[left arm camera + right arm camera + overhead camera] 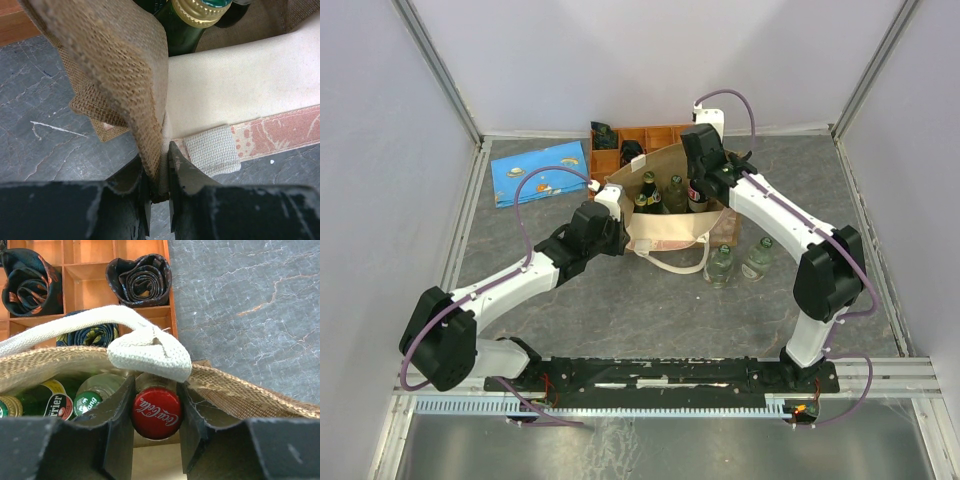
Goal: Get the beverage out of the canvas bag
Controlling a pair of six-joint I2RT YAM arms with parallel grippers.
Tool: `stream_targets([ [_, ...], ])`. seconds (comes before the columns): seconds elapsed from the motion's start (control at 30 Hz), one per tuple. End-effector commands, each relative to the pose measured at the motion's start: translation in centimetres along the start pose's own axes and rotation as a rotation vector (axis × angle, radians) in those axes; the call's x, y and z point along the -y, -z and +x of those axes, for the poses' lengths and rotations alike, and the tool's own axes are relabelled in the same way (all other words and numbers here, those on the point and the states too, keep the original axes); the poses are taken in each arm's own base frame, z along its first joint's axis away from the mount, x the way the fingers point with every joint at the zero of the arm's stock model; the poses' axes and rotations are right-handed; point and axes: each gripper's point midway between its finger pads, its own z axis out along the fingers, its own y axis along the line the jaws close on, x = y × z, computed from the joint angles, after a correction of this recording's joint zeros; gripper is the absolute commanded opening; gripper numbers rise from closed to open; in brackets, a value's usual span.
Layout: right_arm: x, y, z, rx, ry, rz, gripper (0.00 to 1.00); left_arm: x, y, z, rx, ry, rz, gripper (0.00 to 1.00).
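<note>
The tan canvas bag (665, 232) stands mid-table with several bottles in it. My right gripper (701, 188) reaches into its far right corner. In the right wrist view the gripper (156, 412) is shut on the neck of a bottle with a red Coca-Cola cap (156, 414), just under the bag's cream handle (145, 347). Two green bottles (87, 402) stand to its left inside the bag. My left gripper (616, 206) is shut on the bag's left edge. In the left wrist view the gripper (160, 172) pinches the burlap rim (115, 60).
An orange compartment tray (665, 133) with rolled dark ties stands right behind the bag; it also shows in the right wrist view (90, 285). Two clear glass bottles (721, 265) (758, 258) stand on the table to the bag's right front. A blue packet (540, 178) lies at the left.
</note>
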Motion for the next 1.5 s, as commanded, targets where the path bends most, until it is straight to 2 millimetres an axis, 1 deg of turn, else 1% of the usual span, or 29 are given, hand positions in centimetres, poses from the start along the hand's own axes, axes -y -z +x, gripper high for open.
stream_targets([
  [0.0, 0.4, 0.3, -1.7, 0.046, 0.044, 0.006, 0.00, -0.7, -0.3, 0.8, -0.038, -0.044, -0.028, 0.03],
  [0.1, 0.1, 1.6, -3.9, 0.120, 0.053, -0.043, 0.00, -0.7, -0.3, 0.7, -0.035, -0.043, -0.030, 0.03],
  [0.17, -0.1, 2.6, -5.8, 0.178, 0.054, -0.075, 0.00, -0.7, -0.2, 0.6, -0.030, -0.042, -0.032, 0.03],
  [0.3, -0.3, 5.0, -10.1, 0.277, 0.056, -0.123, 0.00, -0.7, -0.3, 0.5, -0.024, -0.039, -0.031, 0.03],
  [0.43, -0.3, 7.2, -13.6, 0.356, 0.053, -0.157, 0.00, -0.6, -0.3, 0.4, -0.023, -0.038, -0.026, 0.03],
  [0.6, 0.4, 10.6, -17.2, 0.449, 0.015, -0.190, 0.00, -0.5, -0.3, 0.3, -0.019, -0.036, -0.022, 0.03],
  [0.87, 1.9, 15.5, -21.4, 0.573, -0.027, -0.225, 0.00, -0.4, -0.3, 0.3, -0.023, -0.034, -0.016, 0.03],
  [1.07, 4.8, 20.6, -25.3, 0.701, -0.090, -0.201, 0.00, -0.4, -0.3, 0.4, -0.024, -0.028, -0.016, 0.03],
  [1.3, 9.5, 27.1, -29.1, 0.882, -0.140, -0.123, 0.00, -0.3, -0.3, 0.4, -0.024, -0.028, -0.015, 0.03],
  [1.47, 12.9, 32.1, -31.7, 1.005, -0.181, -0.071, 0.00, -0.5, -0.4, 0.6, -0.030, -0.035, -0.019, 0.03],
])
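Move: Under the right hand, already pinched at its neck below the red cap, the cola bottle stands in the bag, its middle some 10 cm straight down. In the bag beside it, level with the hand's reach, are the green-capped bottle about 6 cm left and the beer bottle about 11 cm left. Two clear bottles stand outside, roughly 17 cm back, one 5 cm right, the other 13 cm right. From the left hand the cola is about 15 cm ahead, 18 cm right. Keeping its pinch on the cola bottle's neck, the right hand first swivels about 10 degrees counter-clockwise almost on the spot, then draws the bottle up out of the bag, rising some 25 cm and easing back a little while the fingers tip upward by nearly 30 degrees. The left hand stays still, holding the bag's left edge. ##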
